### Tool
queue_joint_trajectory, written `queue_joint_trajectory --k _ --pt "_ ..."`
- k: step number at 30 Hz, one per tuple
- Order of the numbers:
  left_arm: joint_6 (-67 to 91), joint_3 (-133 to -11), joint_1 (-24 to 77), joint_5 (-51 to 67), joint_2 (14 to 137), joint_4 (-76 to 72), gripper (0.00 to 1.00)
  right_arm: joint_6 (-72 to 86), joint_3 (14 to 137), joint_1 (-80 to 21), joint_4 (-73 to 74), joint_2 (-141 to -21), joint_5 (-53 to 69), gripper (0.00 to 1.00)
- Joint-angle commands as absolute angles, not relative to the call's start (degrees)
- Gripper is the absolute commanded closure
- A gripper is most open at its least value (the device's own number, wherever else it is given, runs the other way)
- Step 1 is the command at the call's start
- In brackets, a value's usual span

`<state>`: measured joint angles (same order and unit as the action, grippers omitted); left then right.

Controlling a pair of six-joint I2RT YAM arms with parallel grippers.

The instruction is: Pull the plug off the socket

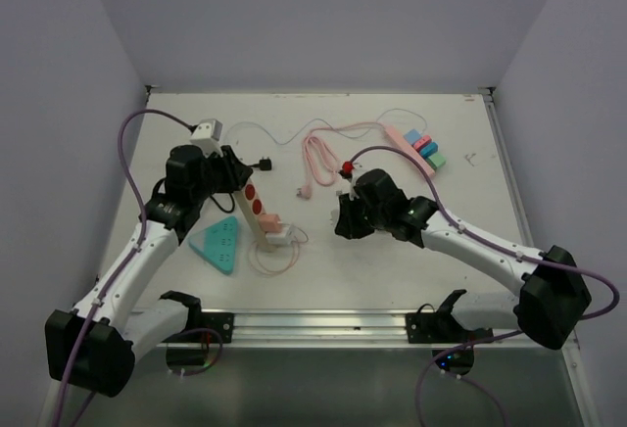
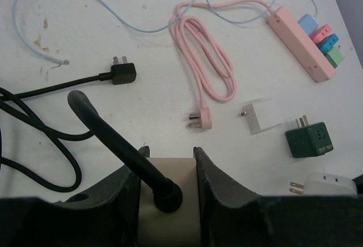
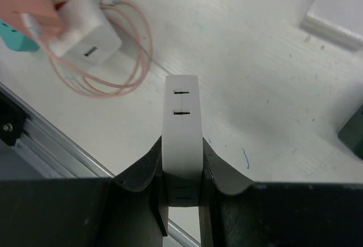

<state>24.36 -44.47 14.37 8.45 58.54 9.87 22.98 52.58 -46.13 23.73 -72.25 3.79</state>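
Note:
A beige power strip with red sockets [image 1: 257, 213] lies left of centre, with a pink plug [image 1: 270, 221] and a white charger plug [image 1: 282, 237] seated in it. My left gripper [image 1: 235, 177] is shut on the strip's far end [image 2: 170, 201], where its black cord [image 2: 113, 139] enters; the fingers [image 2: 218, 184] press on both sides. My right gripper [image 1: 343, 219] is shut on a narrow white slotted plug [image 3: 181, 116], held above the table to the right of the strip. The white charger [image 3: 85, 43] and its looped pink cable show in the right wrist view.
A teal triangular socket [image 1: 220, 244] lies beside the beige strip. A pink strip with coloured plugs [image 2: 300, 46], a coiled pink cord [image 2: 207, 71], a loose black plug [image 2: 122, 72], a green cube adapter [image 2: 309, 139] and a white adapter [image 2: 329, 184] lie on the table. A metal rail [image 1: 313, 324] runs along the near edge.

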Motion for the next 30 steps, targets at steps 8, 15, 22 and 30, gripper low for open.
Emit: queue_joint_trajectory --k 8,15,22,30 --pt "25.5 -45.0 14.0 13.6 52.6 8.9 1.0 32.9 43.0 -38.7 3.9 -78.6 18.9 1.0" --pt "26.5 -43.9 14.0 14.7 51.2 9.1 1.0 36.0 41.8 -34.5 2.9 -84.0 16.3 0.63" --pt "26.9 -43.9 14.1 15.2 50.6 9.8 1.0 28.7 47.2 -33.3 14.4 -79.1 9.2 0.08" --pt "27.2 -44.2 14.1 16.1 51.4 10.0 1.0 17.6 57.5 -42.4 19.1 -75.3 10.0 0.02"
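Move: The right hand holds the white plug in the air; the bare spot where it will be laid is about 4 cm ahead, 2 cm to the right and 12 cm below. From the hand, the white box stands about 10 cm ahead and 4 cm right, the green cube 4 cm ahead and 14 cm right, and the pink plug 12 cm ahead and 11 cm left, all at table height. From the left hand, which grips the power strip, the spot lies roughly 28 cm right, 6 cm back and 18 cm down. The right hand sinks about 9 cm towards the bare table in front of the white box and left of the green cube, easing forward and to the right on the way while its fingers tip some 15 degrees steeper, then spreads them wide near the bottom to let go of the white plug and climbs some 8 cm straight off it, still open. Meanwhile the left hand keeps its pinch on the cable end of the power strip, drawing it back about 3 cm and slightly up. ##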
